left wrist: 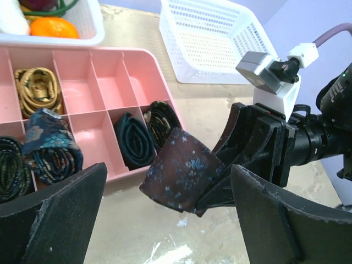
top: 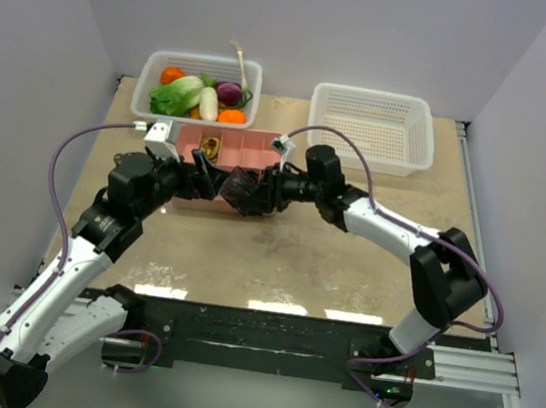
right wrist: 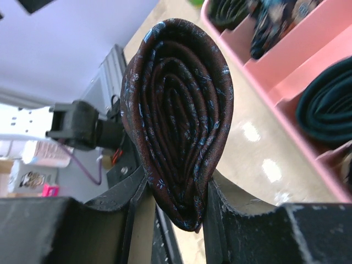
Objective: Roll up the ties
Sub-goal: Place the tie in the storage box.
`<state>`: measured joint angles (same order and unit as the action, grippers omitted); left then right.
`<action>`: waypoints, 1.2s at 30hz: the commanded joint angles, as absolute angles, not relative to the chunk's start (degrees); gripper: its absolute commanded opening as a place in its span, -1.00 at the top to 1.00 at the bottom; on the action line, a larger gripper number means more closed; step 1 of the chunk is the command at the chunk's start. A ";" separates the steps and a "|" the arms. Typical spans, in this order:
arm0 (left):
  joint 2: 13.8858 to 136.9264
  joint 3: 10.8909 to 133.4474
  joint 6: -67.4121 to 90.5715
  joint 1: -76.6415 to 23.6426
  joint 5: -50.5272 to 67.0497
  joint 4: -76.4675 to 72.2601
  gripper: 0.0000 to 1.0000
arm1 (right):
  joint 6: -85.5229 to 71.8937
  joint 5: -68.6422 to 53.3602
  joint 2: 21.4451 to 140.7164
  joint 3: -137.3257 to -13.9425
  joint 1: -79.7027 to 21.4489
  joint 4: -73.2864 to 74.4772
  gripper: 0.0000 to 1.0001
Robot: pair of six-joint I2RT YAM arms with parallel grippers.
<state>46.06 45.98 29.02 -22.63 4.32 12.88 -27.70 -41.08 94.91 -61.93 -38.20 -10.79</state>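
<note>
A rolled maroon tie with small blue flowers (right wrist: 179, 110) hangs well above the table, squeezed between the fingers of my right gripper (right wrist: 176, 203). In the left wrist view the same coil (left wrist: 184, 170) sits at the front edge of the pink divided tray (left wrist: 82, 82). My left gripper (left wrist: 169, 181) stands wide open on either side of the coil, touching nothing. From above, both grippers meet at the tie (top: 243, 190) in front of the tray (top: 260, 147). Several other rolled ties lie in tray compartments: a gold one (left wrist: 37, 88), a blue floral one (left wrist: 49, 146), a dark green one (left wrist: 135, 140).
A white basket of vegetables (top: 198, 84) stands behind the tray at the back left. Another white basket (top: 372, 127), with nothing in it, stands at the back right. Purple cables loop over both arms.
</note>
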 commanded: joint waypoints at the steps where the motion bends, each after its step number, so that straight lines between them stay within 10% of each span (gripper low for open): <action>1: 46.14 48.52 26.90 -22.76 0.44 14.85 -1.00 | -24.53 -37.10 98.59 -68.19 -38.23 -8.35 1.00; 36: 46.84 41.48 28.56 -22.76 -3.25 15.82 -1.00 | -30.14 5.98 122.25 -103.10 -37.88 10.37 1.00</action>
<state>46.57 41.34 27.90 -22.63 -1.78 16.10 -28.62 1.48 121.47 -99.59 -38.11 9.89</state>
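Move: My right hand already holds the rolled tie. The empty compartment it is bound for, fourth from the left in the pink storage box's back row, lies about 23 cm ahead, 3 cm left and 16 cm below. The teal tie sits some 14 cm ahead and 3 cm left, the black tie beside it 14 cm ahead and 4 cm right, the yellow tie 23 cm ahead and 15 cm left. From my empty left hand that compartment is about 22 cm ahead, 7 cm right and 25 cm down. With the rolled tie still pinched, I carry my right hand forward about 19 cm over the front row towards the back-row compartment, bowing out to the left and back again while sinking some 5 cm. My wrist swings clockwise nearly 40 degrees and tips the fingertips further down. My left hand, staying wide open, sinks about 5 cm in front of the box. ##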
